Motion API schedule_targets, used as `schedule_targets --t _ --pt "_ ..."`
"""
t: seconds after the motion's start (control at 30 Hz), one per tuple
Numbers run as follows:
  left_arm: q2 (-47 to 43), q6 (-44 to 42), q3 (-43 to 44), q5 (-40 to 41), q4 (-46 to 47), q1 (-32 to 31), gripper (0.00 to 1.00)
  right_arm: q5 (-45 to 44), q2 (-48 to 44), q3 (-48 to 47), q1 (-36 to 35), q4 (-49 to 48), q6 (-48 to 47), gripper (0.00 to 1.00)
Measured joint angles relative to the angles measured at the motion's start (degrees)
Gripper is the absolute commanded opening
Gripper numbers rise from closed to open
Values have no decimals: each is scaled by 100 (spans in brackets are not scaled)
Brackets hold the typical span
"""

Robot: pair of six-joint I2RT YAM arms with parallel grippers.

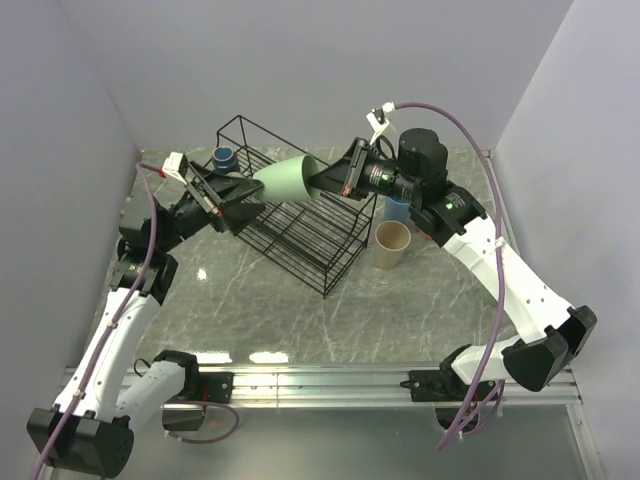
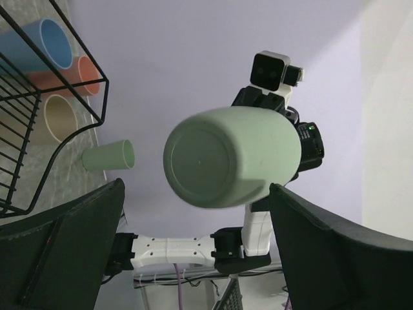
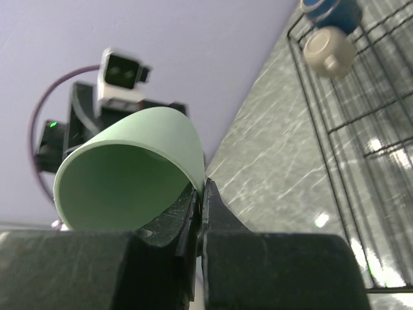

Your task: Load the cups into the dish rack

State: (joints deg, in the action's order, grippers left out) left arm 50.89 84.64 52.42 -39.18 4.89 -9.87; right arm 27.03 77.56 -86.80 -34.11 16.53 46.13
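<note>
A pale-green cup hangs on its side above the black wire dish rack. My right gripper is shut on the cup's rim, one finger inside and one outside. My left gripper stands open at the cup's base. In the left wrist view that base sits between the wide fingers without touching them. A navy mug and a tan mug rest in the rack's far end.
A beige cup stands on the marble table right of the rack, with a blue cup behind it. Past the rack's wire, the left wrist view shows a salmon cup and a second pale-green cup. Walls close in on both sides.
</note>
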Motion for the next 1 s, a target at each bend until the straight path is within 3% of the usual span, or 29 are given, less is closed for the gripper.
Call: schedule_targets --t 0.2,0.37,0.5,0.6,0.67,0.73,0.8,0.83,0.9,1.0 --pt "321 315 -164 4 837 -190 99 282 -20 439 -4 -352 337 0" --pt "450 590 -184 9 1679 -315 91 433 -26 608 -4 -798 605 0" --pt "516 623 -186 24 1915 -365 76 452 -48 675 0 -1058 765 0" --pt "514 614 -186 22 2015 -385 71 490 -48 693 0 -1189 852 0" --pt "514 625 -186 31 2085 -382 61 507 -48 723 0 -1305 905 0" --pt "514 629 -186 46 2109 -382 44 518 -46 745 2 -1379 964 0" --pt "514 621 -186 63 2120 -382 32 518 -46 754 2 -1403 999 0" --pt "514 610 -186 63 2116 -382 29 514 -46 756 2 -1403 1003 9" --pt "514 575 -170 61 2041 -382 26 487 -39 754 2 -1373 1001 39" --pt "542 275 68 -31 1593 -407 19 332 2 693 -2 -1080 837 51"
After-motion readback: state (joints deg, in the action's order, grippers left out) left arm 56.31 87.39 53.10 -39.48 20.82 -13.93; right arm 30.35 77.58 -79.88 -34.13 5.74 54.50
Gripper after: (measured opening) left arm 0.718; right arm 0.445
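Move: The green cup hangs in the right fingers, its middle about 5 cm left of that hand and 3 cm above it. From the open left hand the cup's middle is about 7 cm right, 2 cm ahead and 2 cm up. The dish rack's middle lies 11 cm ahead of the left hand, 3 cm right and 32 cm down; the blue mug in it is about 21 cm ahead, 9 cm left and 30 cm down. The tan cup stands 16 cm right of the right hand, 2 cm ahead and 35 cm down. The green cup's closed end is taken between the left fingers. The left hand dips slightly, then rises to about 3 cm above its start and goes 2 cm right towards the cup, tipping its fingertips up some 10 degrees, and closes about a quarter until it grips. The right hand, pinching the rim, eases a little left and back, rolls slightly, and opens about halfway only at the very end. ##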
